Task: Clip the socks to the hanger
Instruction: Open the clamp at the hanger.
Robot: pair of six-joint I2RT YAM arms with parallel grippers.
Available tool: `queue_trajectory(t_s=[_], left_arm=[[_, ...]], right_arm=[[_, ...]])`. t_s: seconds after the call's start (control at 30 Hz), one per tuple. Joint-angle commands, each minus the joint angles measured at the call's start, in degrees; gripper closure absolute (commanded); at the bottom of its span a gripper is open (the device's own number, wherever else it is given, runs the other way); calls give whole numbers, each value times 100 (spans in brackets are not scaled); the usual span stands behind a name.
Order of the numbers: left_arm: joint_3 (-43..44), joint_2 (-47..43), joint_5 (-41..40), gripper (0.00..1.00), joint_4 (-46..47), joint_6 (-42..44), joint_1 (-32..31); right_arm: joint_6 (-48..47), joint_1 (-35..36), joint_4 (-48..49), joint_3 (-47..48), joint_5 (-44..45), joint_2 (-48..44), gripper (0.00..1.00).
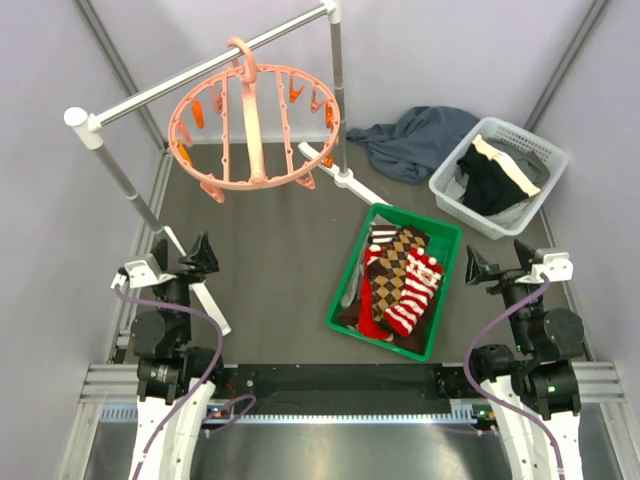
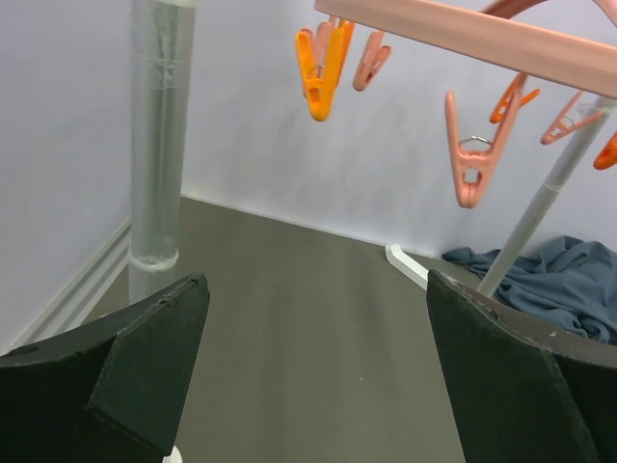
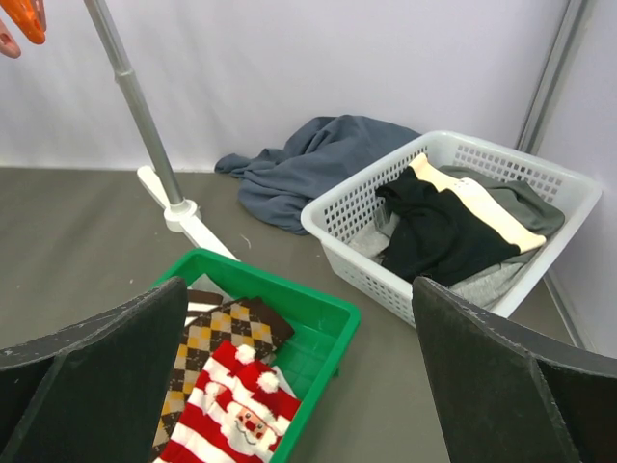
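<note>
The socks [image 1: 400, 280] lie piled in a green tray [image 1: 449, 240] right of centre: a red-and-white striped one [image 3: 231, 420] on top, a brown argyle one [image 3: 217, 338] beside it. The salmon-pink round hanger [image 1: 255, 125] hangs by its hook from the grey rail at the back left, with orange and pink clips [image 2: 321, 60] dangling under it. My left gripper [image 1: 205, 252] is open and empty near the left rack leg, below the hanger. My right gripper [image 1: 474, 266] is open and empty just right of the tray. In the wrist views, both sets of jaws stand wide apart.
The grey metal rail [image 1: 210, 62] rests on two uprights with white feet [image 1: 345, 180]. A dark blue-grey cloth [image 1: 415, 140] lies at the back. A white basket [image 1: 530, 145] holding black and cream garments stands at the back right. Grey walls close in both sides.
</note>
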Motion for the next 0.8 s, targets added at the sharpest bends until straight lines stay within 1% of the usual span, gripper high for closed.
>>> queue_trajectory(t_s=[0.0,0.23,0.27,0.3,0.37,0.4,0.5,0.57,0.6,0.73,0.77], left_arm=[[237,91,476,1,205,-31,-9],[553,538,1021,1,65,-541,-9],[597,592,1292,1,47,-550,-26],[624,644,1347,1,47,-585,-27],[712,837,1933,1,47,-778,-53],[747,934,2093,1,47,-900,-62],[922,1373,2733,2,47,-1111,-79],[1081,1768,2981,2,56,-1226,-88],[1125,1909,3217,2,91,-1340,-97],[1318,2690,3431,2,372,-1499,-281],[1362,2814,3335,2,407,-1473,-543]], right_arm=[[-75,49,286,123,-101,11,1],[-48,58,321,96,-93,-42,1],[-40,58,312,96,-93,-68,1],[-22,49,321,79,-93,-86,1],[-4,49,347,70,-102,-129,1],[4,58,347,53,-102,-121,1],[13,58,409,9,-102,-130,1],[31,58,426,9,-102,-121,1],[31,67,444,-18,-223,-312,1],[57,84,461,-35,-190,-358,1],[57,84,462,-35,-189,-367,1]])
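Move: The likely target, the pink clamp at the hanger's front right, hangs about 21 cm to the left hand's right, 12 cm ahead and some 3 cm above it. Nearer is the front-left pink clamp, roughly 10 cm ahead and 6 cm right, at much the same height. An orange clamp hangs about 3 cm beyond the target and 4 cm right of it. From the right hand the target lies some 33 cm left and 14 cm ahead. Touching nothing, the left hand heads for the hanger's front-right pink clamp: it sweeps about 11 cm right, gathering speed, and late on eases some 3 cm forward, passing on the near side of the front-left clamp. The wrist swings about 30 degrees clockwise and tips down a little; the fingers stay wide open. ##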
